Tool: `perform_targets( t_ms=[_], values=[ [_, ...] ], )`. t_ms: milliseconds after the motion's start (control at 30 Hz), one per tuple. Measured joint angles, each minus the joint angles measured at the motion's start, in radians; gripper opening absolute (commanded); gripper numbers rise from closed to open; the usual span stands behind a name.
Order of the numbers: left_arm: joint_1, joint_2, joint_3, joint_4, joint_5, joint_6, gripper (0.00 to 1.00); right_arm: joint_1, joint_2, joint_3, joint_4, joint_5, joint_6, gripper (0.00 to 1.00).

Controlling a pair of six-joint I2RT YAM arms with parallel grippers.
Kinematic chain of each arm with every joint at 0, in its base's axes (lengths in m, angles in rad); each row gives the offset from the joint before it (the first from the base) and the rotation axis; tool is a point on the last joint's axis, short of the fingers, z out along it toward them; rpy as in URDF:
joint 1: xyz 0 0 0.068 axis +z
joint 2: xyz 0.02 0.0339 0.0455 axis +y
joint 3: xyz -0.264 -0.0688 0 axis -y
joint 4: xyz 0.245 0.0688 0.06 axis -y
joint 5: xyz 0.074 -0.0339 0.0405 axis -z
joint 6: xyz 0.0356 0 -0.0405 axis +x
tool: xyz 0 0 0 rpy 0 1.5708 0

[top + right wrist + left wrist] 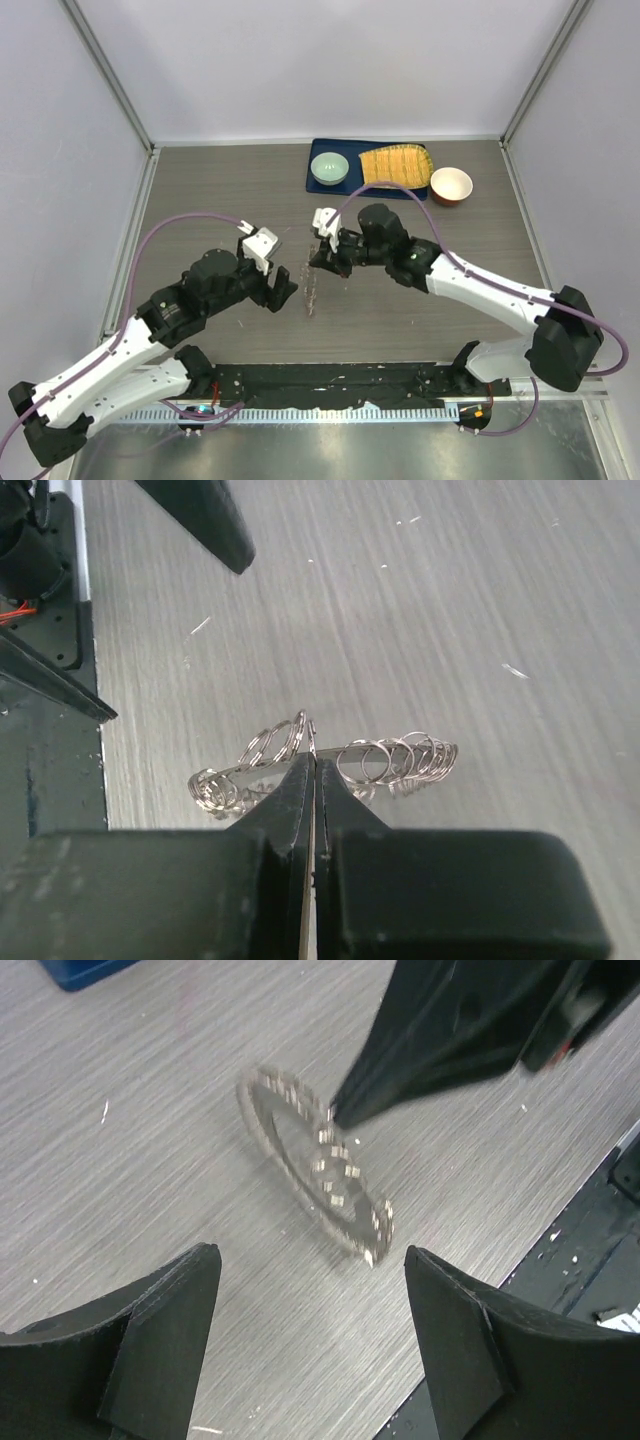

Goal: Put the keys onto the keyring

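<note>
The keyring (pixel 311 285) is a large grey ring fringed with small metal loops. It hangs tilted on edge well above the table between the two arms. My right gripper (pixel 322 262) is shut on its upper rim. In the right wrist view the keyring (pixel 400 758) runs across the closed tips of the right gripper (pixel 314 765). A thin silver piece stands up there; I cannot tell whether it is one of the keys. My left gripper (pixel 310 1290) is open, apart from the keyring (pixel 350 1172), with nothing between its fingers. The right fingers (pixel 400 1050) reach the ring from the right.
A blue tray (pixel 345 190) at the back holds a green bowl (pixel 329 168) and a yellow ridged mat (pixel 395 165). A red and white bowl (pixel 451 185) stands to its right. A black rail (pixel 330 380) lines the near table edge.
</note>
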Motion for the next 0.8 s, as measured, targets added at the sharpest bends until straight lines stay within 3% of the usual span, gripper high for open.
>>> perform_targets(
  t_ms=[233,433,567,800],
  values=[
    [0.0,-0.135,-0.115,0.048,-0.002,-0.035,0.8,0.029,0.031,0.294,-0.393,0.066,-0.151,0.01],
    [0.0,-0.333,-0.427,0.36,0.005,-0.129,0.8,0.082,0.14,0.442,-0.685,0.197,-0.248,0.01],
    [0.0,-0.35,-0.602,0.545,0.012,-0.142,0.8,0.113,0.191,0.445,-0.792,0.267,-0.282,0.01],
    [0.0,-0.259,-0.621,0.758,0.093,-0.099,0.75,0.146,0.195,0.451,-0.818,0.289,-0.311,0.01]
  ],
)
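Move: The keyring hangs steeply from my shut right fingertips, its middle about 3 cm back, 1 cm left and 4 cm below them. From my open left hand, the ring's middle is some 5 cm right, 1 cm ahead and 3 cm below; the right fingertips pinching its rim are about 5 cm right, 4 cm ahead and slightly lower. A loose key lies on the table some 19 cm right and 3 cm back of my right hand, roughly 17 cm below. Keeping my pinch on the keyring's rim, I lift my right hand about 4 cm, then sweep it down past its starting height, to the right and a little back, rolling the fingertips downward some 35 degrees. My left hand stays wide open and clear of the ring, sinking 7 to 8 cm and rolling its left side down about 20 degrees, then rising a couple of centimetres while edging right. ##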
